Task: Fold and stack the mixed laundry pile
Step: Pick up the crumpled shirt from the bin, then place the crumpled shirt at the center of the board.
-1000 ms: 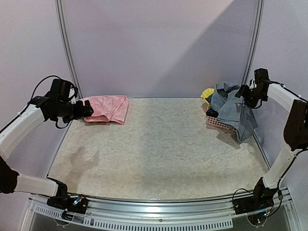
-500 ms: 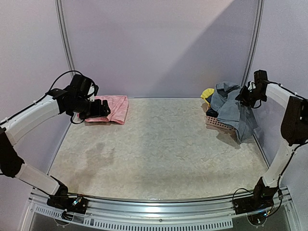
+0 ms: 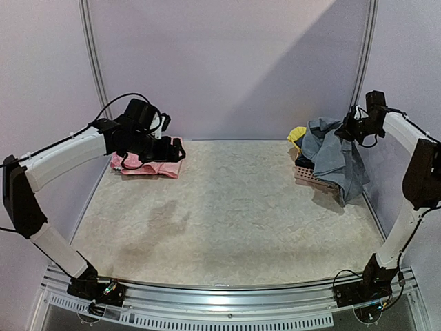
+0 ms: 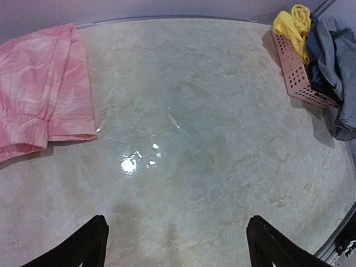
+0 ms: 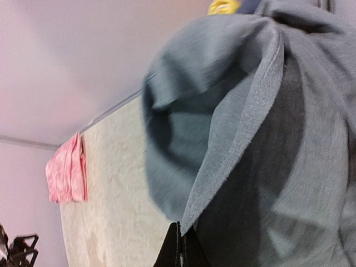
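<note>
The laundry pile sits in and over a pink slatted basket (image 3: 311,177) at the back right. A grey shirt (image 3: 333,157) drapes over the basket's front, with a yellow piece (image 3: 297,133) behind it. My right gripper (image 3: 346,129) is at the top of the pile, shut on an edge of the grey shirt (image 5: 222,111); its fingertips (image 5: 181,245) are pressed together where the cloth edge meets them. My left gripper (image 3: 176,149) hovers above the table beside a folded pink garment (image 3: 148,165). It is open (image 4: 177,245), with only bare table between its fingers.
The folded pink garment (image 4: 39,105) lies flat at the back left by the wall. A purple back wall and side walls with metal rails (image 3: 96,69) close in the table. The marbled tabletop (image 3: 234,214) stretches between the two arms.
My left arm swung right, from left of the pink garment to over its right edge. My right gripper closed on the grey shirt's edge and rose slightly.
</note>
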Robot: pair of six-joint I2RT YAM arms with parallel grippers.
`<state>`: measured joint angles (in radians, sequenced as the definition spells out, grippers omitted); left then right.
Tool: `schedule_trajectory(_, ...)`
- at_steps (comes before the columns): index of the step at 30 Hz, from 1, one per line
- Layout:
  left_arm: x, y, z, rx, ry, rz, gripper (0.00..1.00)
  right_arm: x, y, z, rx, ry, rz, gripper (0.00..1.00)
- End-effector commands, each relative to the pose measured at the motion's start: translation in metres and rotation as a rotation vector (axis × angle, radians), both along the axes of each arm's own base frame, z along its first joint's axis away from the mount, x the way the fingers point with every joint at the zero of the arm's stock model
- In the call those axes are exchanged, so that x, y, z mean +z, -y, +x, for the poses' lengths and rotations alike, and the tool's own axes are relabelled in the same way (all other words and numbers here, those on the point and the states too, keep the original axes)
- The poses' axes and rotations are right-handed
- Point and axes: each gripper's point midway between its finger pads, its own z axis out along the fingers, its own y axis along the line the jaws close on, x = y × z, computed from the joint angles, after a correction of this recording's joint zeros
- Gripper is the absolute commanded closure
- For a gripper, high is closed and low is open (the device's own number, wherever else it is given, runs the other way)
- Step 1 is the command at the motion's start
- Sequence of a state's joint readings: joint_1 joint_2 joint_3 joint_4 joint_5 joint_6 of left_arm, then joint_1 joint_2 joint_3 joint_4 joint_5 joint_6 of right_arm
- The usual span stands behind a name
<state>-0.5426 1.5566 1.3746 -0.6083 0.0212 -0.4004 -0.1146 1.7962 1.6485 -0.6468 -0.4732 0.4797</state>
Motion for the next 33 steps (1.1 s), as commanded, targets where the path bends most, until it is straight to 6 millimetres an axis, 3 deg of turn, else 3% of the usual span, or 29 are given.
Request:
schedule_trajectory(1, 0.014, 0.061, -0.001, -0.166, 0.059, -0.080, 0.13, 0.061, -0.048, -0.044, 0.183, 0.099, -0.049, 1.00)
schedule_trajectory(6, 0.018, 0.120, -0.001, -0.290, 0.096, -0.140, 0.13, 0.098, -0.102, -0.100, 0.354, 0.168, -0.097, 1.00)
schedule_trajectory(12, 0.025, 0.180, -0.002, -0.407, 0.105, -0.231, 0.12, 0.143, -0.146, -0.180, 0.529, 0.299, -0.083, 1.00)
schedule_trajectory(14, 0.023, 0.195, -0.001, -0.434, 0.102, -0.256, 0.12, 0.164, -0.155, -0.210, 0.572, 0.355, -0.076, 1.00)
schedule_trajectory(21, 0.026, 0.241, -0.006, -0.538, 0.121, -0.325, 0.09, 0.223, -0.167, -0.282, 0.657, 0.483, 0.063, 1.00)
schedule_trajectory(23, 0.021, 0.257, -0.015, -0.583, 0.123, -0.320, 0.08, 0.217, -0.163, -0.294, 0.649, 0.442, 0.077, 1.00)
schedule_trajectory(27, 0.005, 0.282, -0.036, -0.647, 0.101, -0.312, 0.07, 0.164, -0.150, -0.304, 0.595, 0.303, 0.042, 1.00)
schedule_trajectory(30, -0.005, 0.281, -0.039, -0.633, 0.049, -0.324, 0.08, 0.139, -0.152, -0.300, 0.564, 0.259, 0.082, 1.00)
schedule_trajectory(33, -0.012, 0.264, -0.036, -0.599, 0.041, -0.287, 0.08, 0.126, -0.160, -0.283, 0.534, 0.248, 0.116, 1.00)
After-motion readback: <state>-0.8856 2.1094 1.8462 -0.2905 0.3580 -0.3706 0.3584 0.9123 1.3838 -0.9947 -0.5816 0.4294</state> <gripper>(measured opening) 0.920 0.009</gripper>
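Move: The right hand already pinches the upper part of the shirt, whose middle hangs about 12 cm below, 6 cm back and 2 cm right. It takes it to clear front table some 33 cm back, 20 cm left and 23 cm down. The bin is 18 cm below, 2 cm ahead, 1 cm left; the yellow cloth 8 cm ahead, 9 cm left. From the left hand the shirt lies about 50 cm right, 5 cm ahead; the pink cloth 17 cm ahead, 16 cm left. Swiftly back, up and left, the shut right hand hauls the shirt away from the bin, some 30 cm back and 15 cm left; it climbs about 20 cm, then dips 7 cm as the backward pull ends. Its wrist swings about 35 degrees counter-clockwise and its fingers tip upward, then partly down again. The left hand, still open, sweeps 28 cm right towards the shirt, turning clockwise. ##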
